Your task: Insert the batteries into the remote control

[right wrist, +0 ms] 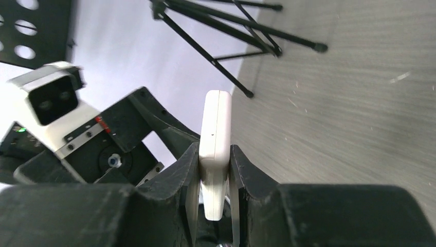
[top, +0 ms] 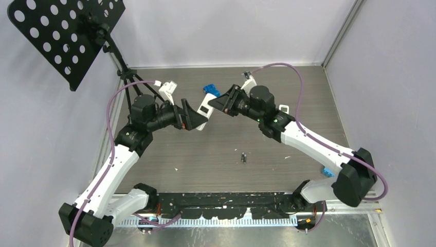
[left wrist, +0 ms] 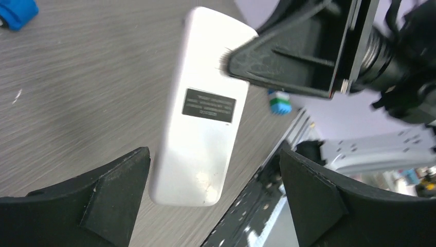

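Note:
The white remote control [top: 205, 109] hangs in the air between the two arms, its back with a dark label [left wrist: 208, 104] turned to the left wrist camera. My right gripper [right wrist: 213, 154] is shut on one end of it, and the remote [right wrist: 216, 118] stands edge-on between the pads. My left gripper [left wrist: 213, 154] is open, its jaws wide on either side of the remote's other end [left wrist: 187, 180] without touching it. Two batteries [top: 243, 157] lie side by side on the table, nearer the arm bases.
A black perforated music stand [top: 67, 36] on tripod legs [right wrist: 231, 31] stands at the back left. A blue object [top: 210, 90] lies behind the grippers, another [top: 327, 172] by the right arm's base. A small white device [top: 284, 109] lies beside the right forearm. Walls enclose the table.

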Action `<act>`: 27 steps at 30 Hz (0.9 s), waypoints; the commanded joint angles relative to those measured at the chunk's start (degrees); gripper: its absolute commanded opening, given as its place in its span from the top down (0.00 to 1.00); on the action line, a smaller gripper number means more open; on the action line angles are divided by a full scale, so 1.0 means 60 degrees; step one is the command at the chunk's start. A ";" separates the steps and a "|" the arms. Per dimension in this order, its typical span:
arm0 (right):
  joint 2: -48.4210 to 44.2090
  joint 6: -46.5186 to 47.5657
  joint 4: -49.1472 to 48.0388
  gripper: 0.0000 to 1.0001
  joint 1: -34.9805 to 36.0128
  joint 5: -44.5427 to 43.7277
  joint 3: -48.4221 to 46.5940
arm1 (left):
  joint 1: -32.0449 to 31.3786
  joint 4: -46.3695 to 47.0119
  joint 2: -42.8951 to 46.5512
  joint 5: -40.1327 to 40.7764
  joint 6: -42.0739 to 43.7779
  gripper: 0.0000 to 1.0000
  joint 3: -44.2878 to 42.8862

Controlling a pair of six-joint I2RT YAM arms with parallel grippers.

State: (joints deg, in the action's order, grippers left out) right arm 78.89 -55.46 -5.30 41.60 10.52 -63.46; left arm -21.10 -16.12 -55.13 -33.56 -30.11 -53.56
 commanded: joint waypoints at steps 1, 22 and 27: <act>-0.1343 -0.0393 -0.2664 0.88 -0.0038 -0.1145 0.0652 | 0.0045 0.2053 0.0097 0.0112 -0.2851 0.00 0.0044; -0.1515 -0.2145 -0.5675 0.88 -0.0035 -0.1544 0.2196 | 0.0042 0.8883 -0.0719 -0.1218 -0.8931 0.52 0.1222; -0.1476 -0.2001 -0.5552 0.86 -0.0035 -0.1348 0.2253 | 0.0058 0.7915 -0.0705 -0.1240 -0.8091 0.98 0.1122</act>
State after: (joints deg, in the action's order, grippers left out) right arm 69.65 -68.86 -36.64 41.45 2.83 -50.57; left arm -20.60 30.41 -60.10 -38.83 -81.21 -46.02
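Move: The remote is already pinched near its far end in my right hand, its middle about 4 cm back and 2 cm to the left of that hand, 1 cm lower. From my open left hand its middle is some 3 cm ahead and 1 cm to the right, about level. The loose batteries lie around 17 cm to my left hand's right, 3 cm back and 28 cm below; the blue toy car about 35 cm ahead of it, 1 cm right, 27 cm below. I lift both hands together by about 10 cm, drifting a few centimetres to the right, my right hand keeping its pinch on the remote. My left hand rolls some 40 degrees, its fingertips swinging upward to line up with the remote's edges; the right tilts up too. Partway up I start closing the left fingers and pinch the remote's near part between them. ##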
